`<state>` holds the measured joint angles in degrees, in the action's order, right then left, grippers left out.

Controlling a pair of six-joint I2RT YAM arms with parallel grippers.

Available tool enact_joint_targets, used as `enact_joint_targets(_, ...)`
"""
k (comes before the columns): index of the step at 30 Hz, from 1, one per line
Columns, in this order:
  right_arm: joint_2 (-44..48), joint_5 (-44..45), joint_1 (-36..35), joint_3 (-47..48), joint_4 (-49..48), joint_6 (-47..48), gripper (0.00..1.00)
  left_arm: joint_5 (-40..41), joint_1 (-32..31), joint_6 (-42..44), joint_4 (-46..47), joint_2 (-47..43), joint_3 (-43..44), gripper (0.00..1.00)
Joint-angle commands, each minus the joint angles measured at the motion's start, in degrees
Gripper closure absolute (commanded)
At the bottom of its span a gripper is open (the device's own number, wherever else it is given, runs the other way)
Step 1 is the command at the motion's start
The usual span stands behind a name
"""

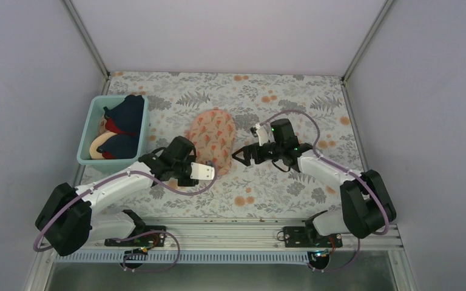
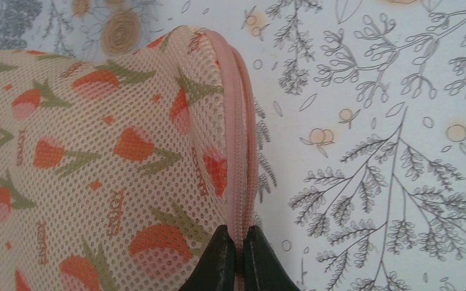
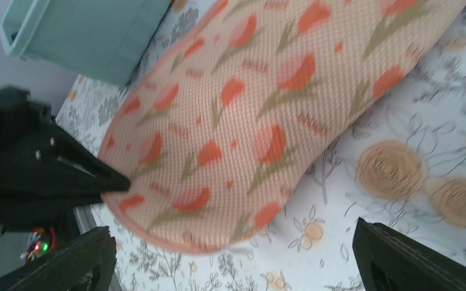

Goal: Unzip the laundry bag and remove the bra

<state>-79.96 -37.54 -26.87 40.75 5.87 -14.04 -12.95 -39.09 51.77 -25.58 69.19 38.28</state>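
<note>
The laundry bag (image 1: 212,136), a peach-pink mesh pouch printed with orange-red flowers, lies in the middle of the table, its near end lifted. Its pink zipper seam (image 2: 238,139) looks closed. My left gripper (image 2: 238,235) is shut on that seam at the bag's near edge (image 1: 216,171); the right wrist view shows its black fingers (image 3: 106,180) pinching the rim. My right gripper (image 1: 238,156) is wide open and empty just right of the bag, its fingers (image 3: 394,254) pointing at the bag's right edge. The mustard bra is hidden.
A teal plastic bin (image 1: 93,121) stands at the left, holding navy-and-red bras (image 1: 124,115) and a beige one (image 1: 101,145); its corner shows in the right wrist view (image 3: 85,30). A flowered cloth (image 1: 291,97) covers the table. Grey walls enclose three sides.
</note>
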Motion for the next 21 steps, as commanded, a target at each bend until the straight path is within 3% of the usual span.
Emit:
enact_joint_targets(1,1.3,5.48,0.34,4.17,3.15,-0.89,0.0,-2.64,-3.18,-2.19,-3.03,0.48,1.98,0.79)
enact_joint_targets(6,2.24,7.48,0.27,5.79,3.82,-1.53,0.0,-11.65,-5.72,-2.82,-12.19,0.95,8.54,0.25)
enact_joint_targets(8,2.44,8.12,0.01,6.31,3.97,-2.22,0.0,-14.77,-5.67,-4.55,-13.64,0.36,11.27,0.13)
enact_joint_targets(11,2.38,11.78,-1.18,7.7,5.12,-3.47,0.0,-15.11,-3.19,-8.89,-12.14,-1.51,14.51,0.01)
enact_joint_targets(13,2.0,15.72,-2.53,9.1,6.5,-4.5,0.0,-12.99,1.34,-14.18,-9.53,-1.77,16.74,0.0)
enact_joint_targets(18,-1.06,28.94,-8.73,14.45,10.64,-7.63,0.0,-5.0,18.24,-29.84,-3.53,0.66,22.38,0.0)
enact_joint_targets(21,-5.02,36.39,-14.55,19.23,13.58,-9.42,0.0,-4.79,29.49,-40.31,-4.64,4.58,26.05,0.0)
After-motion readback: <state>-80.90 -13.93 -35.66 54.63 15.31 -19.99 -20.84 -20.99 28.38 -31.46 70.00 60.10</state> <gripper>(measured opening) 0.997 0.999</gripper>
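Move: The left hand's shut fingers pinch the zipper edge at the laundry bag's near end, close over the table; the bag's middle lies about 10 cm ahead of this hand and 3 cm to its right. The bin of bras stands some 15 cm ahead of the left hand and 29 cm to its left. From the right hand, open beside the bag, the bag's middle is roughly 9 cm left, 4 cm ahead and 7 cm below. The left hand opens wide and lets go of the zipper edge, drawing about 4 cm back and 4 cm to the right off the bag's near end, then climbs and swings fast forward and back to the left, to end some 14 cm higher, turned about 30 degrees counter-clockwise and clear above the bag's left side. The right hand, already wide open, rises and goes forward about 4 cm each beside the bag, drifting slightly left at the end and turning a little clockwise, touching nothing. ##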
